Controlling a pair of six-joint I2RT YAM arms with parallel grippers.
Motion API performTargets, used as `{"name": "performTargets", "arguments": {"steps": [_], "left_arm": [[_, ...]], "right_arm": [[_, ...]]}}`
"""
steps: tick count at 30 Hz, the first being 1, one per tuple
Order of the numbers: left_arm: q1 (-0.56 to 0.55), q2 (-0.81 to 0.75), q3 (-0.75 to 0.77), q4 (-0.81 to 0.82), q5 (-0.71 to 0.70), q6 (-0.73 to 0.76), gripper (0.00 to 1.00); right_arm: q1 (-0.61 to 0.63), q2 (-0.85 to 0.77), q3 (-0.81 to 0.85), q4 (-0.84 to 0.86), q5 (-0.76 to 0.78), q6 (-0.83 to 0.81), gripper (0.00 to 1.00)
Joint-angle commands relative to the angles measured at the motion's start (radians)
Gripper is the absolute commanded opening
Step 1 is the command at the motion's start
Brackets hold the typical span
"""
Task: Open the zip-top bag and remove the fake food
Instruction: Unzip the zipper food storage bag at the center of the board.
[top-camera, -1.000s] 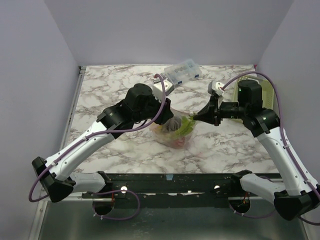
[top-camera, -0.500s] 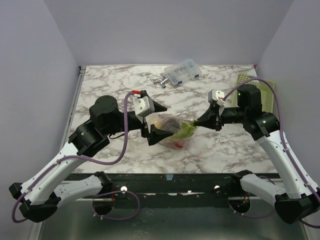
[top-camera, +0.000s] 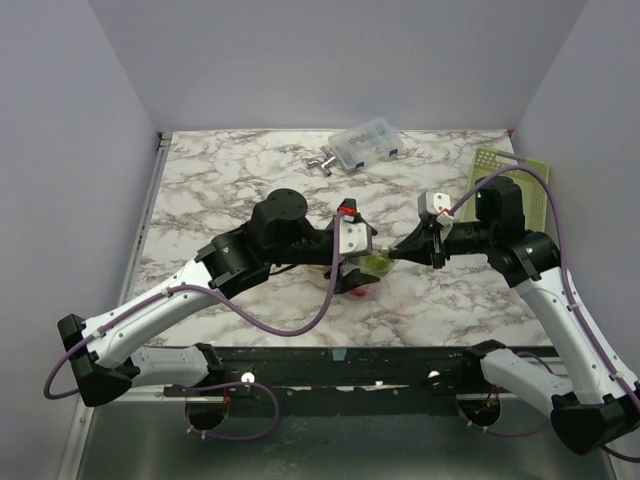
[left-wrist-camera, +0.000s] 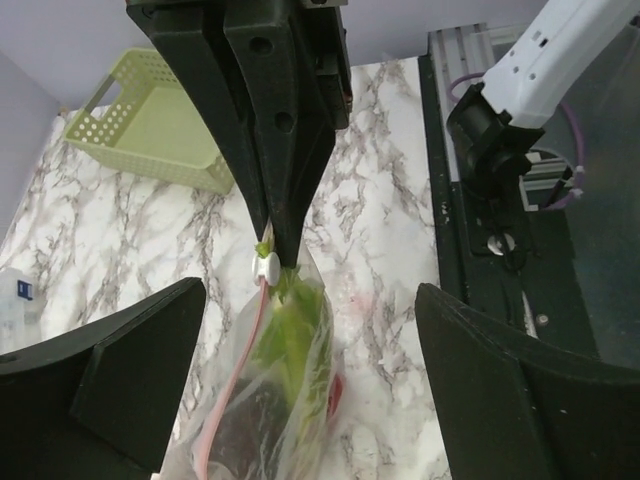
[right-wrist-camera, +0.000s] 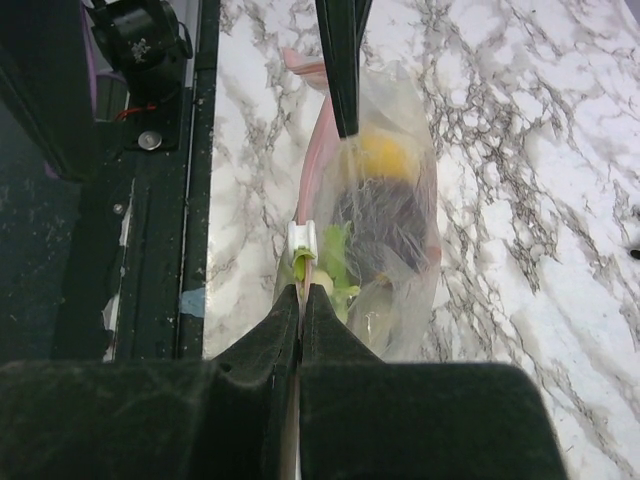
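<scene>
The zip-top bag (top-camera: 366, 274) lies mid-table, clear and crinkled, with its pink strip (left-wrist-camera: 238, 375) on edge. My right gripper (right-wrist-camera: 302, 292) is shut on the strip's end, just behind the white slider (right-wrist-camera: 302, 240). Through the plastic, the fake food shows as a yellow lemon (right-wrist-camera: 386, 156), a dark purple piece (right-wrist-camera: 388, 226), a green stalk (left-wrist-camera: 290, 335) and a red piece (left-wrist-camera: 334, 392). My left gripper (left-wrist-camera: 310, 305) is wide open, one finger on each side of the bag and touching neither side. From above, the left gripper (top-camera: 352, 268) faces the right gripper (top-camera: 394, 254) across the bag.
A light green perforated basket (top-camera: 497, 161) stands at the back right, partly behind the right arm. A small clear plastic box (top-camera: 365, 143) and a metal fitting (top-camera: 322, 162) lie at the back centre. The black frame rail (right-wrist-camera: 150, 200) runs along the table's near edge.
My left gripper opened, swung back to the left off the bag, then came in again and now straddles it. The right gripper kept its pinch on the strip.
</scene>
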Motion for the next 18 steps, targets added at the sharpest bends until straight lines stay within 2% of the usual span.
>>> {"name": "performTargets", "arguments": {"steps": [1,6,18], "left_arm": [[-0.030,0.046,0.012,0.066,-0.124,0.068,0.81],[-0.038,0.090,0.017,0.100,-0.158,0.044,0.61],[-0.040,0.140,0.024,0.121,-0.158,0.044,0.48]], "right_arm": [[-0.008,-0.004,-0.010,-0.030,-0.020,-0.030,0.01],[-0.014,-0.008,-0.015,-0.031,-0.023,-0.030,0.00],[-0.017,-0.007,-0.012,-0.038,-0.028,-0.036,0.01]]}}
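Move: Ahead and to the right of the left hand is the white zip slider, about 3 cm forward, 5 cm right and 4 cm lower. The right fingertips pinching the zip end stand some 3 cm forward, 7 cm right and 3 cm lower from the left hand; the green vegetable in the bag is roughly 2 cm forward, 4 cm right and 9 cm below. From the right hand the slider lies about 2 cm left, level fore and aft, and 1 cm lower. Easing forward and right by about 3 cm each and sinking some 2 cm, the left hand brings its fingertips to either side of the white slider, slowing as it nears and turning about 5 degrees counter-clockwise. Its fingers narrow from nearly wide open to about half, not yet pinching the slider. The right hand stays put, still pinching the zip end. ##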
